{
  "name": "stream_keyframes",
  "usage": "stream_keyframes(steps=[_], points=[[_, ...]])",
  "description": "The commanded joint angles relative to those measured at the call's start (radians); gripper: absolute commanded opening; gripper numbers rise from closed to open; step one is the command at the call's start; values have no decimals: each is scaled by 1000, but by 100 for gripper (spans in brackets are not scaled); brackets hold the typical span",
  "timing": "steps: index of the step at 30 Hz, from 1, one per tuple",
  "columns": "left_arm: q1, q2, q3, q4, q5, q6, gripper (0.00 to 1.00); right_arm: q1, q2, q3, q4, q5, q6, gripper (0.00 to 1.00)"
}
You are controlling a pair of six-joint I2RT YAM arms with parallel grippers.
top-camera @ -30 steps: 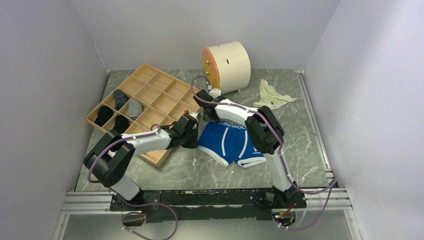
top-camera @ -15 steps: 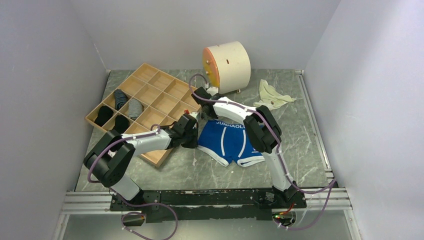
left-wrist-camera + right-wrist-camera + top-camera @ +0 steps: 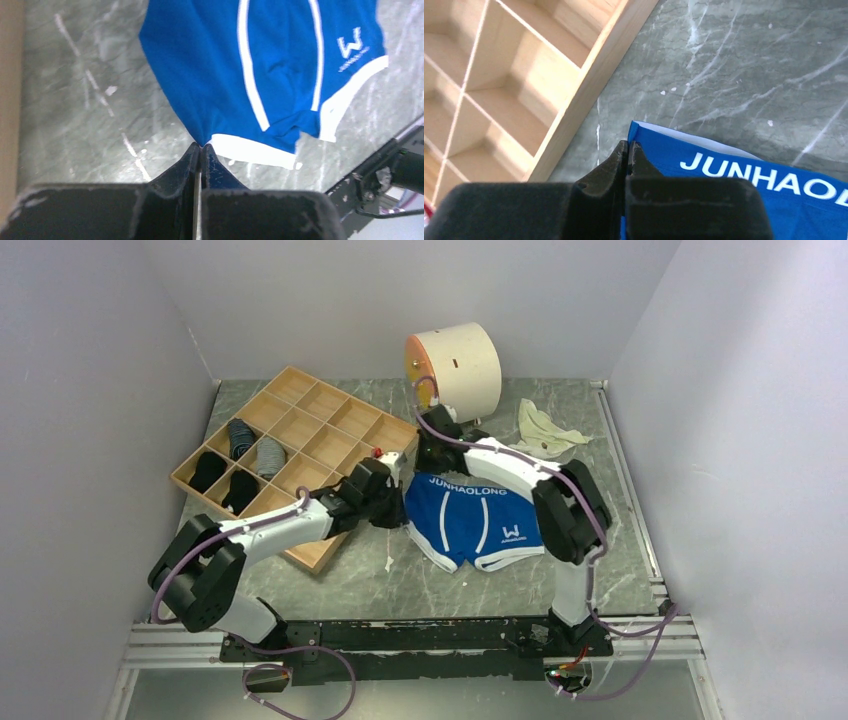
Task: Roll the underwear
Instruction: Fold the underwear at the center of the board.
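The blue underwear [image 3: 475,520], with white trim and a lettered waistband, lies spread on the grey marble table, waistband toward the back. My left gripper [image 3: 402,512] is at its left edge. In the left wrist view that gripper [image 3: 201,146] is shut on the corner of the left leg hem of the underwear [image 3: 280,65]. My right gripper [image 3: 420,472] reaches down to the waistband's left corner. The right wrist view shows it [image 3: 628,145] shut on that corner of the underwear [image 3: 734,185], beside the letters.
A wooden compartment tray [image 3: 300,405] sits at the left, close to both grippers, with dark socks [image 3: 240,445] in some cells; its edge [image 3: 589,95] is right beside the right gripper. A cream cylinder [image 3: 455,365] and a pale cloth [image 3: 545,430] lie at the back.
The right gripper has shut on the waistband corner. Both arms have moved up, and the underwear's right leg is now uncovered.
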State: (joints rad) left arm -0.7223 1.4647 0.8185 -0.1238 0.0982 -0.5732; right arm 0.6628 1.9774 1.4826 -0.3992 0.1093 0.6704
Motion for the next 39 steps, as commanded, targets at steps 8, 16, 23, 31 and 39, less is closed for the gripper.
stream_keyframes(steps=[8, 16, 23, 31, 39], points=[[-164, 46, 154, 70, 140, -72, 5, -239, -297, -433, 441, -417, -21, 0], [-283, 187, 352, 56, 155, -109, 5, -438, -386, -606, 479, -564, -78, 0], [-346, 363, 535, 14, 185, -124, 5, -586, -399, -667, 470, -656, -123, 0], [-387, 526, 755, -63, 200, -128, 5, -701, -383, -666, 415, -653, -182, 0], [-394, 618, 820, -19, 251, -165, 5, -725, -307, -599, 303, -590, -200, 0]])
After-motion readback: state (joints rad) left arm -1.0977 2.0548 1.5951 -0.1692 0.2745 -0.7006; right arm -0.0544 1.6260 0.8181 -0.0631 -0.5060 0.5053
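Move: My left hand already holds the underwear's left leg corner and my right hand its left waistband corner, both raised about 6 cm off the table. The right leg's outer corner lies about 29 cm to my left hand's right and 5 cm back; the right waistband corner is some 24 cm right of my right hand and 5 cm back. From my right hand the drum stands 18 cm ahead, 8 cm right; the pale cloth is 12 cm ahead, 27 cm right. I keep both pinches shut and sweep the two held corners side by side to the right, over the underwear towards its right edge, about 25 cm with my left hand and nearly as far with my right. My left hand arcs up and eases back, turning roughly 25 degrees clockwise; my right rises slightly, then sinks, its fingertips tilting more leftward. ##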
